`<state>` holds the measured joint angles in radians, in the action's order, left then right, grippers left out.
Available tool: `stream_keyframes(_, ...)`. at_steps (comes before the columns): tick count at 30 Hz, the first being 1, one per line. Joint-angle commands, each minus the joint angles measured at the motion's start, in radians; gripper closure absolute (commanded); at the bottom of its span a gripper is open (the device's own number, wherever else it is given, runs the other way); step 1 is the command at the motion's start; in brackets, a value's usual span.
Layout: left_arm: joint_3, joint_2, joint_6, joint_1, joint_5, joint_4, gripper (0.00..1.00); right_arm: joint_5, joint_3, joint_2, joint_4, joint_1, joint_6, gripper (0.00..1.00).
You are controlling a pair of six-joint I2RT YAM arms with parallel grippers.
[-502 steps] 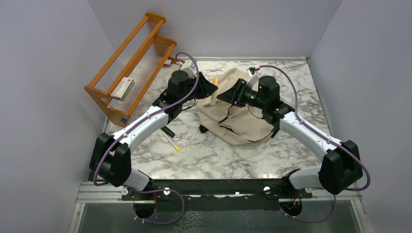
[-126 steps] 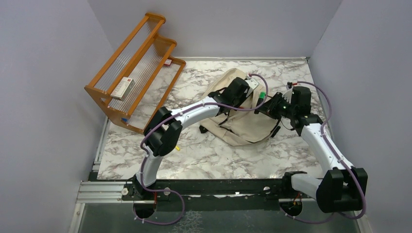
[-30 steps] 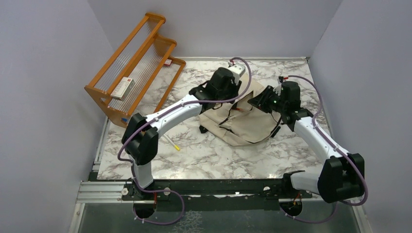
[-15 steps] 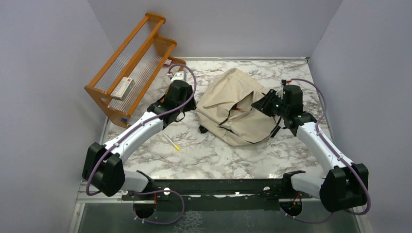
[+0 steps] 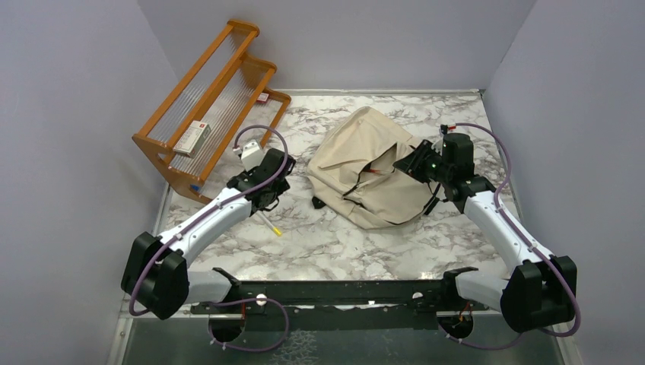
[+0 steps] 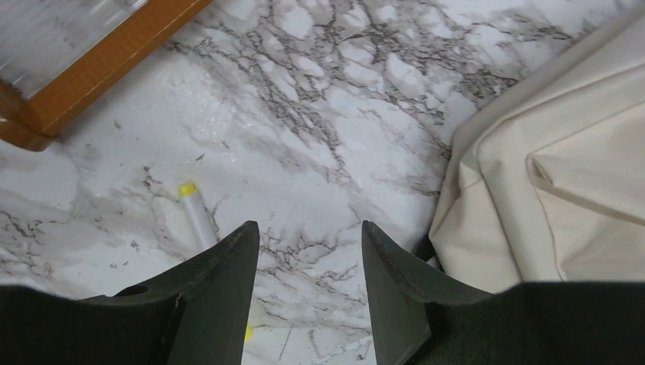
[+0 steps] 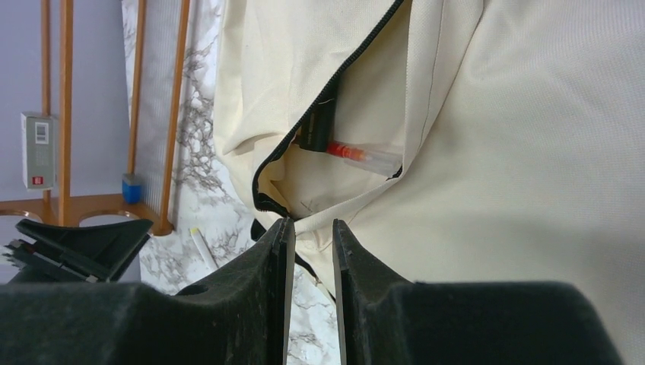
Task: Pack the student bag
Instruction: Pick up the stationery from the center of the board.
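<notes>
The student bag (image 5: 365,171), a cream canvas backpack with black zips, lies in the middle of the marble table. Its pocket gapes open, with a red and clear pen (image 7: 354,154) and a black item (image 7: 319,122) inside. My right gripper (image 5: 408,162) is at the bag's right side, part open above the cloth, with nothing between its fingers. My left gripper (image 5: 268,198) hangs open over bare marble left of the bag (image 6: 548,175), nothing between its fingers (image 6: 308,228). A white pen with yellow ends (image 6: 196,214) lies just left of its left finger.
An orange wooden rack (image 5: 205,106) stands at the back left with a small box (image 5: 192,137) on its shelf. The same white pen (image 5: 268,223) lies on the marble near the rack's foot. Walls close in on three sides.
My left arm has drawn back from the bag, leftward and nearer, to above the white pen, and its jaws have opened wider. The right gripper has moved rightward and down to just above the bag's pocket edge.
</notes>
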<state>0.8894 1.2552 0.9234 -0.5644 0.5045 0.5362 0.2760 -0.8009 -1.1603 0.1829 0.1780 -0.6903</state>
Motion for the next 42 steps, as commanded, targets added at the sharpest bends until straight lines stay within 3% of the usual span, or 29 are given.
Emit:
stream_keyframes(1, -0.034, 0.045, 0.140, 0.001, 0.084, 0.097, 0.48, -0.033, -0.014, 0.008, 0.010, 0.003, 0.006, 0.71)
stream_keyframes(24, -0.181, 0.180, 0.198, 0.059, 0.036, 0.029, 0.54, -0.019, -0.011, 0.003, 0.015, 0.003, 0.008, 0.71)
stream_keyframes(42, -0.199, 0.237, 0.144, 0.094, 0.027, -0.047, 0.80, -0.016, -0.020, 0.009, 0.023, 0.003, 0.015, 0.71)
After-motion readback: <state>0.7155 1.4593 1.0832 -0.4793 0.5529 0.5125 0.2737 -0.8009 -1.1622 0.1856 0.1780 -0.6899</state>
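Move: The white marker with yellow ends lies about 7 cm back from the left hand's point, 3 cm to its left and some 11 cm below, its far end pointing out to the left. The shelf's near corner stands level with the hand and roughly 14 cm left; the bag's black tab lies about 10 cm right and 3 cm back. From the right hand, the marker is some 37 cm left, 13 cm back and 16 cm below. The left fingers close onto the white marker just behind its far yellow tip, one on each side, beginning to pinch it. To get there the open hand drops about 11 cm while drawing back and left some 5 cm each, turning a little counter-clockwise and tipping steeper by about 15 degrees; once low, it creeps forward almost 2 cm as the fingers narrow. ##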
